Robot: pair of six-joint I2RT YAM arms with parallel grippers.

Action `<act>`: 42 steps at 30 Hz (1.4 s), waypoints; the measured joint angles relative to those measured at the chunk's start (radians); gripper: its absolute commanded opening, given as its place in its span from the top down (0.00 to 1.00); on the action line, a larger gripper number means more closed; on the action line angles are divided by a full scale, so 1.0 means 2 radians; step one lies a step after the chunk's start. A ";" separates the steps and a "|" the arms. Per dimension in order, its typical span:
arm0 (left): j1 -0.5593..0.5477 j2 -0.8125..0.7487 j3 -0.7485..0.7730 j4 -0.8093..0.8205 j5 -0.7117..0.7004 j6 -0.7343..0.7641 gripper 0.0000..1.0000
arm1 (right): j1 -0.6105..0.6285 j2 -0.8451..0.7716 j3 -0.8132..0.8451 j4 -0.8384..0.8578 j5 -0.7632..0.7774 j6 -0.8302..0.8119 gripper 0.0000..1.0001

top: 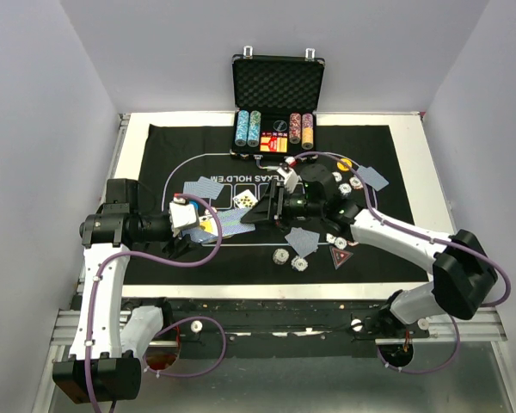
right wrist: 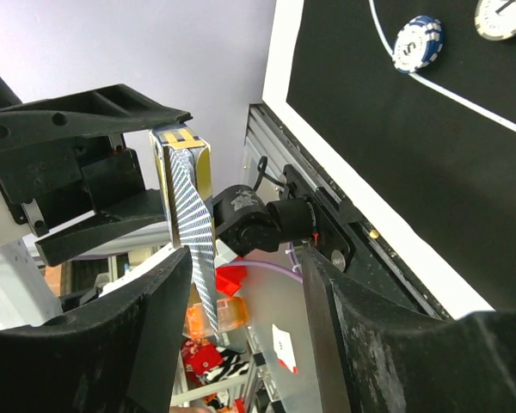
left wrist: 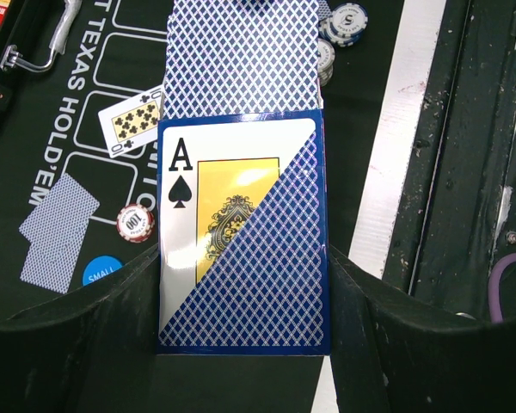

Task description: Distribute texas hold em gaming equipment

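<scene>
My left gripper (left wrist: 243, 284) is shut on a blue card box (left wrist: 241, 232) printed with an ace of spades, one finger on each long side. A blue-backed card (left wrist: 241, 52) sticks out of the box's far end. In the right wrist view that card (right wrist: 198, 258) hangs between the fingers of my right gripper (right wrist: 245, 258), close to one finger; the jaws stand apart. From above, the right gripper (top: 256, 211) faces the left gripper (top: 185, 215) over the mat. Striped chips (top: 280, 255) and a red triangular marker (top: 339, 255) lie nearby.
The black case (top: 278, 103) stands open at the back with chip rows. On the black mat (top: 189, 146) lie card pairs (top: 203, 187) (top: 304, 240) (top: 374, 176), a face-up card (left wrist: 138, 120), a red chip (left wrist: 135, 222), a blue button (left wrist: 101, 271) and a yellow button (top: 347, 163).
</scene>
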 measured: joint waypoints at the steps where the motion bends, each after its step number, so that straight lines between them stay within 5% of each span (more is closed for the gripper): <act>1: 0.000 0.001 0.000 0.001 0.000 -0.001 0.55 | 0.003 0.004 0.000 0.005 -0.001 0.001 0.40; 11: 0.000 0.001 0.000 0.004 -0.001 -0.003 0.55 | 0.013 0.026 0.004 0.050 -0.008 0.026 0.75; 42: 0.000 -0.001 0.000 0.006 -0.001 -0.003 0.55 | 0.006 -0.029 0.006 -0.048 0.000 -0.005 0.78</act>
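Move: Poking out of the card box held by the left hand, the cards lie about 3 cm left of the open right hand, 2 cm back and slightly lower. From the left hand their middle is some 7 cm right, 2 cm ahead and 3 cm lower. The box sits about 10 cm left and 3 cm back of the right hand. About 20 cm beneath the right hand's height, the face-up ten lies 9 cm ahead and 1 cm left, and a white chip stack 7 cm right and 4 cm back. Reaching left about 1.5 cm, the right hand takes the cards' protruding end between its open fingers and closes partway to pinch it. It rises slightly, then draws back to the right, away from the box, some 2.5 cm, easing a little towards the base and sinking again. The left hand holds the box still. ##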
